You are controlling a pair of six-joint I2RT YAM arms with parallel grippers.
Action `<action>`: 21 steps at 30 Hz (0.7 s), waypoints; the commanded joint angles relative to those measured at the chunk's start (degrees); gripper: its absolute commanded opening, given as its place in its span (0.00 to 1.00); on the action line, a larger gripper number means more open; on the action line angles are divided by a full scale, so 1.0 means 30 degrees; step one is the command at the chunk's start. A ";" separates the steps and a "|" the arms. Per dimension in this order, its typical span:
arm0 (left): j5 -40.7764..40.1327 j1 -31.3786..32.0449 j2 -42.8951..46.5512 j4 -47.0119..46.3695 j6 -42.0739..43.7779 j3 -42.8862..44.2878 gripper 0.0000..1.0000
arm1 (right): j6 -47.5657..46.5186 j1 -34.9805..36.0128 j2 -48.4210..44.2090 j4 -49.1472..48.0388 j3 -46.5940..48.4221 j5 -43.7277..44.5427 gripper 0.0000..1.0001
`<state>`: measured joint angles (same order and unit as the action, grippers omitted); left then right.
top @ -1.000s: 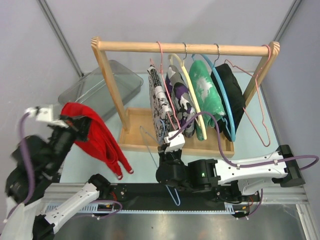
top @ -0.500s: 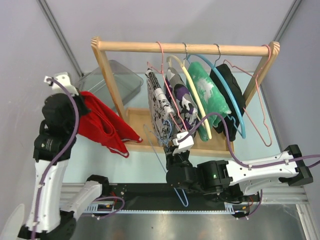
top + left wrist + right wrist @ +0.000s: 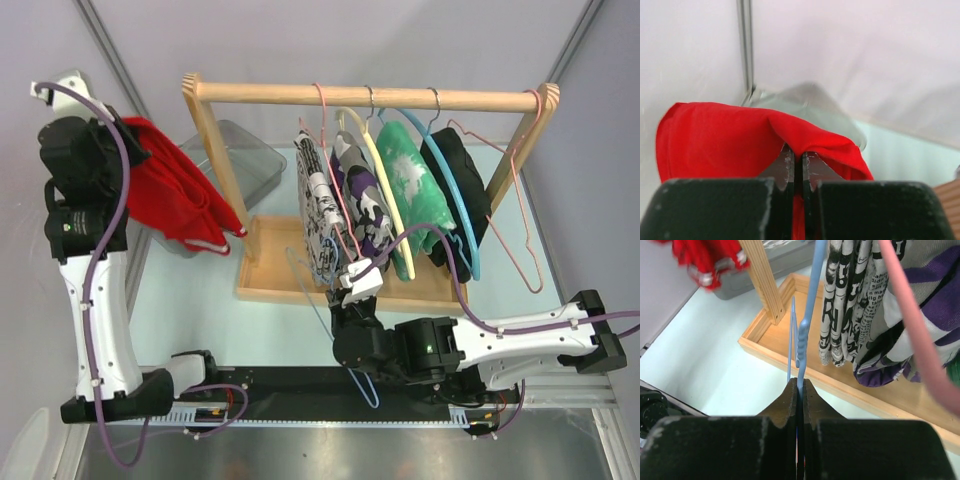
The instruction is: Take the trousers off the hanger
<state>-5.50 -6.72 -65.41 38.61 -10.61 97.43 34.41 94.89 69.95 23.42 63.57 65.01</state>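
The red trousers hang free of any hanger, high at the far left beside the rack post. My left gripper is shut on their top fold. The left wrist view shows the red cloth draped over and pinched between the closed fingertips of the left gripper. The thin blue hanger is bare and stands upright in my right gripper, which is shut on it in front of the rack's base. From above, the right gripper sits just before the wooden tray.
A wooden clothes rack carries several garments on coloured hangers, plus an empty pink hanger at the right. Its tray base lies just beyond my right gripper. A grey plastic bin stands behind the trousers.
My left arm has swung up and back to the left, carrying the red trousers from beside the rack's tray towards the bin. The right gripper with the hanger has shifted only slightly.
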 commanded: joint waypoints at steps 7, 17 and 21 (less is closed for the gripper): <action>0.0572 -0.0220 -0.1986 -0.5895 0.0402 0.2713 0.00 | -0.0982 -0.0634 -0.0408 -0.0922 0.1309 -0.0723 0.00; 0.1159 -0.0601 -0.2628 -0.9676 -0.0590 -0.5632 0.00 | -0.2973 -0.1543 0.1027 -0.1887 0.3678 -0.2246 0.00; 0.2532 -0.1158 -0.3714 -1.0086 -0.1618 -0.7307 0.00 | -0.3298 -0.1601 0.1818 -0.1802 0.4472 -0.2219 0.00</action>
<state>-2.92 -8.71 -75.94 17.96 -11.79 78.06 27.16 90.80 74.37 21.80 71.99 58.15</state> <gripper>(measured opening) 0.037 0.038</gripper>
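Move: The clear bin lies some 18 cm ahead of the left gripper, neither left nor right of it, and about 40 cm below. The rack's left post stands about 12 cm to that gripper's right and 3 cm farther out, its middle some 18 cm lower. From the right gripper the bin is roughly 37 cm ahead, 36 cm left and 23 cm down; the black-and-white trousers hang about 13 cm ahead of it, 4 cm left, at its own height. Carry the red trousers, still pinched in the left gripper, about 10 cm forward to the clear bin: lift some 5 cm first with the fingers tipping up, then swing down fast by nearly 20 cm, tipping them down again. Keep the blue hanger in the right gripper and ease it about 3 cm left and as much up. ##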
